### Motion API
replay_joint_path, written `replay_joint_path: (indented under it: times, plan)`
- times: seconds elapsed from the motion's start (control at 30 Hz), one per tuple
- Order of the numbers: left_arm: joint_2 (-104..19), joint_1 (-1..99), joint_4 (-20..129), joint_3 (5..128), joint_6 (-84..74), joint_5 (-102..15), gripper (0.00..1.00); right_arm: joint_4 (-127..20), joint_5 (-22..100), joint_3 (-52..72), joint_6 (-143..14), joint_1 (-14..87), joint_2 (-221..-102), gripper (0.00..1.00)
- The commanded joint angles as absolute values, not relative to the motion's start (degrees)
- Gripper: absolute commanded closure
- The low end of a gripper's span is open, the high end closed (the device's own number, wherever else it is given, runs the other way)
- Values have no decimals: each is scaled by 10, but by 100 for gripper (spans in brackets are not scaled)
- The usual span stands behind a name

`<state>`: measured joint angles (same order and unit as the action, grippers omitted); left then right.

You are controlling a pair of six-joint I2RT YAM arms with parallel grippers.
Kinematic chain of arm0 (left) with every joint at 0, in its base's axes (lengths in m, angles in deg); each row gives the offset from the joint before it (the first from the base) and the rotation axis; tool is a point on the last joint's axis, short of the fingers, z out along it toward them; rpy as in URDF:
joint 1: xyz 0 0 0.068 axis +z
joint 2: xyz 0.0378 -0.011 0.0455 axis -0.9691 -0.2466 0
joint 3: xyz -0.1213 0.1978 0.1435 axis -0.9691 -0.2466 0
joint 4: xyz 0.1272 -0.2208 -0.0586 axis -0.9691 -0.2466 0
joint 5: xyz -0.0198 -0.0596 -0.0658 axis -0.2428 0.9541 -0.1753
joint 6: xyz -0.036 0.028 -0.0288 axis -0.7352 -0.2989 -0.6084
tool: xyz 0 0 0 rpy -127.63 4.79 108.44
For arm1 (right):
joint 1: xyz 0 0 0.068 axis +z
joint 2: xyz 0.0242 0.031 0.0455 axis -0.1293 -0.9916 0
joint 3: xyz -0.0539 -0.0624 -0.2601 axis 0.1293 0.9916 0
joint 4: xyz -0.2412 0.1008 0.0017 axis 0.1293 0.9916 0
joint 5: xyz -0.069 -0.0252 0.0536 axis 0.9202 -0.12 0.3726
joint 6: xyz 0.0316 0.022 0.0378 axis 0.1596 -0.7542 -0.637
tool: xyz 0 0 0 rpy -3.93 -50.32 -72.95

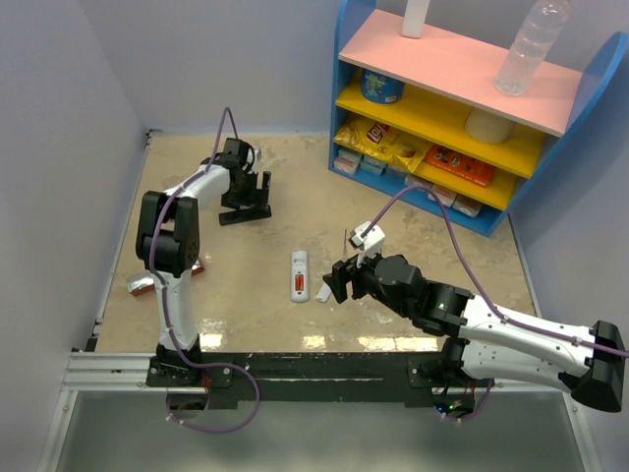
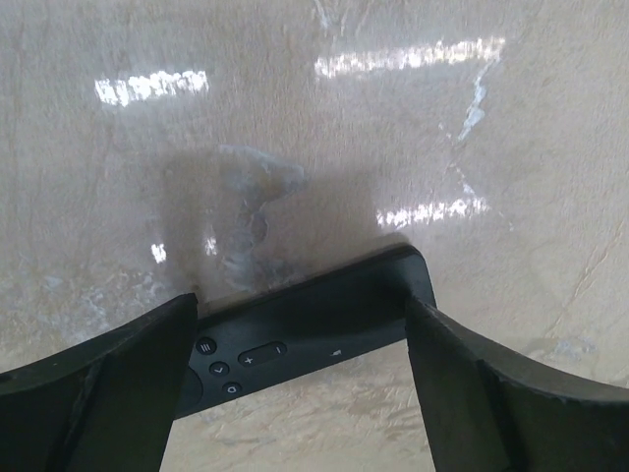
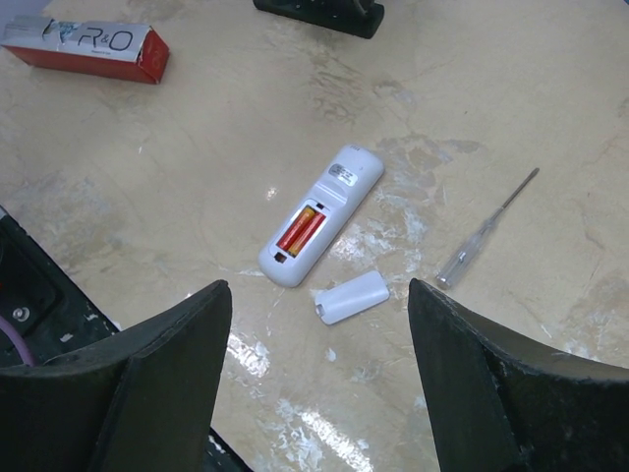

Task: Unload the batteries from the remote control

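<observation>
A white remote control [image 1: 299, 275] [image 3: 319, 216] lies back-up mid-table with its compartment uncovered. Two orange-red batteries [image 3: 301, 230] [image 1: 297, 286] sit side by side inside it. Its white cover plate [image 3: 352, 297] [image 1: 322, 292] lies loose just beside it. My right gripper [image 1: 337, 280] [image 3: 319, 383] hovers open to the right of this remote, nothing between its fingers. A black remote control [image 2: 305, 324] [image 1: 244, 213] lies button-side up at the back left. My left gripper [image 1: 246, 202] [image 2: 300, 383] stands open over it, one finger [image 2: 108, 383] near one end, the other around its middle.
A thin clear-handled screwdriver [image 3: 486, 231] lies right of the white remote. A red box [image 1: 147, 283] [image 3: 88, 47] lies by the left arm's base. A blue and yellow shelf [image 1: 462, 138] with snacks stands at the back right. Walls close in the left side and the back.
</observation>
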<state>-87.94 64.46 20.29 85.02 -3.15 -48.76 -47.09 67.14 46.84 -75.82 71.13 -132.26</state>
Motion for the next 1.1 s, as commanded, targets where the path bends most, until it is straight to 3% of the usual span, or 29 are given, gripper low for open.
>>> replay_joint_path:
  times: [0.0, 0.43, 0.7, 0.9, 1.07]
  plan:
    - [-847, 648, 177, 819, -26, -478, 10, -479, 687, 475, -752, 711, -1309, 25]
    - [-757, 647, 188, 713, -3, -412, 12, -491, 686, 490, -753, 711, -1297, 25]
    - [-765, 625, 197, 683, 0, -483, 21, -488, 685, 495, -756, 711, -1284, 25]
    - [-785, 596, 185, 699, -7, -582, 34, -492, 686, 503, -760, 711, -1281, 24]
    - [-788, 581, 183, 705, -12, -602, 58, -506, 676, 511, -771, 711, -1286, 24]
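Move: The black remote lies almost under the wide-open left hand, its middle some 2 cm back, 1 cm to the left and about 2 cm lower, long side running left to right with the button end at the left. From that hand the white remote control is roughly 21 cm back and 14 cm right, the red box about 22 cm back and 24 cm left. From the idle right hand the black remote is around 25 cm ahead, 25 cm left and 19 cm below. With a finger hooked behind the far edge of the black remote's button half, the left hand drags that end back towards the base about 8 cm, nearly level. It then stops and closes its wide-open fingers roughly halfway, sinking about 1 cm, until the tips lie along the remote's two long edges near the button end. ##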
